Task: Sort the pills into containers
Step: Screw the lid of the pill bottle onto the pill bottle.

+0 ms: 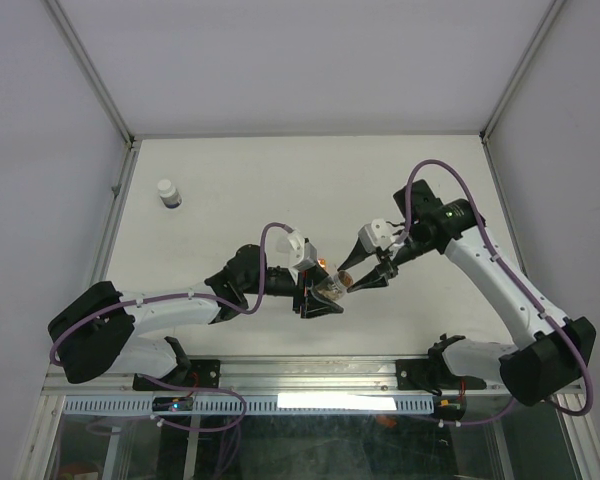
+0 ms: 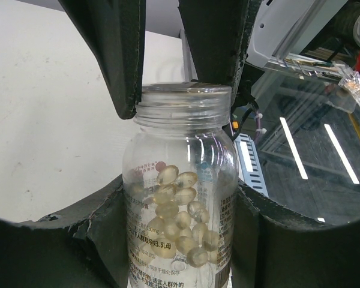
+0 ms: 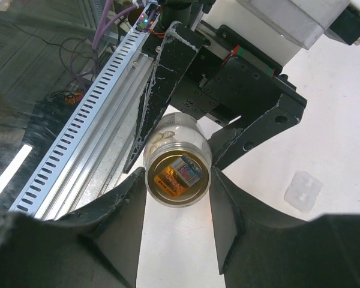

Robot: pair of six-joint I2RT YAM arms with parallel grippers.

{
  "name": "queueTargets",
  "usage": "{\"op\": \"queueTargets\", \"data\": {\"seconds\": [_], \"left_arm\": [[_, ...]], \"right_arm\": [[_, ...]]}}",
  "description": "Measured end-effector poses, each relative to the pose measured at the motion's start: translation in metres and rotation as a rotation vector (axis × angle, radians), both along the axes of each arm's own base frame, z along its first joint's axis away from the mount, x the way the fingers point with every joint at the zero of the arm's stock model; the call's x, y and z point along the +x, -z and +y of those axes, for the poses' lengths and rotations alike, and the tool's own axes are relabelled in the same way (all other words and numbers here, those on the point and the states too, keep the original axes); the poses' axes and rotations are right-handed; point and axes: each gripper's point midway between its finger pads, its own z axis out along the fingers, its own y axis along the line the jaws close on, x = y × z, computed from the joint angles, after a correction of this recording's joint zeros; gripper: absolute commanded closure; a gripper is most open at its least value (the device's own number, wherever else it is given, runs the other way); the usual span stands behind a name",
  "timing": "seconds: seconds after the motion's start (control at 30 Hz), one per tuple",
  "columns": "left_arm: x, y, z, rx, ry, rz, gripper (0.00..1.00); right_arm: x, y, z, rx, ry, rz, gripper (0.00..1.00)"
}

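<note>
A clear bottle (image 1: 330, 288) with a printed label lies tilted in mid-air above the table's near middle. My left gripper (image 2: 179, 192) is shut on its body. Several pale yellow pills (image 2: 177, 210) sit heaped inside it. The bottle's mouth (image 3: 177, 175) has a cap and faces the right wrist camera. My right gripper (image 3: 177, 180) has its fingers against both sides of the rim. In the left wrist view the right gripper's fingers (image 2: 123, 72) frame the threaded neck. A small white bottle with a dark band (image 1: 168, 192) stands upright at the far left.
A small clear plastic piece (image 3: 303, 191) lies on the white table (image 1: 280, 180) to the right of the held bottle. A slotted metal rail (image 3: 78, 138) runs along the table's near edge. White walls (image 1: 40, 150) enclose the sides and back.
</note>
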Motion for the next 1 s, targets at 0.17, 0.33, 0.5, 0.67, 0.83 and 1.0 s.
{"op": "queueTargets", "data": {"seconds": [0.17,0.33,0.5,0.67,0.83,1.0], "left_arm": [[0.001,0.003,0.0,0.014,-0.008,0.015,1.0],[0.005,0.006,0.001,0.023,-0.038,0.031,1.0],[0.017,0.013,0.004,0.048,-0.127,0.041,1.0],[0.041,0.014,0.009,0.064,-0.274,0.011,1.0],[0.064,0.018,0.015,0.08,-0.41,-0.004,1.0],[0.075,0.028,0.018,0.109,-0.471,0.004,1.0]], "right_arm": [[0.0,0.004,0.0,-0.018,0.025,0.024,0.69],[0.004,0.008,0.001,-0.066,0.093,0.079,0.76],[0.016,0.015,0.005,-0.147,0.229,0.185,0.78],[0.036,0.016,0.012,-0.205,0.431,0.341,0.78],[0.058,0.019,0.021,-0.231,0.591,0.498,0.75],[0.068,0.025,0.026,-0.249,0.647,0.588,0.48]]}}
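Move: The pill bottle's neck and its lid are some 5 cm right of the left hand, about 2 cm ahead and slightly higher. From the right hand, the middle of the bottle body lies roughly 4 cm left, 2 cm back and 2 cm lower. On the table, the orange box is about 15 cm ahead and 3 cm left of the left hand, 17 cm down; the clear box is around 24 cm ahead and 10 cm left of that hand, equally low. With its pinch kept on the lid at the bottle's mouth, the right hand rolls mostly about its own fingers, some 50 degrees in all and clockwise as seen facing the lid, while the left hand keeps hold of the bottle body and swings about 25 degrees counter-clockwise. Both hands carry the joined bottle and lid forward about 7 cm over the table towards the orange box, sinking some 3 cm and drifting a little left, slow at first and easing off at the end. ##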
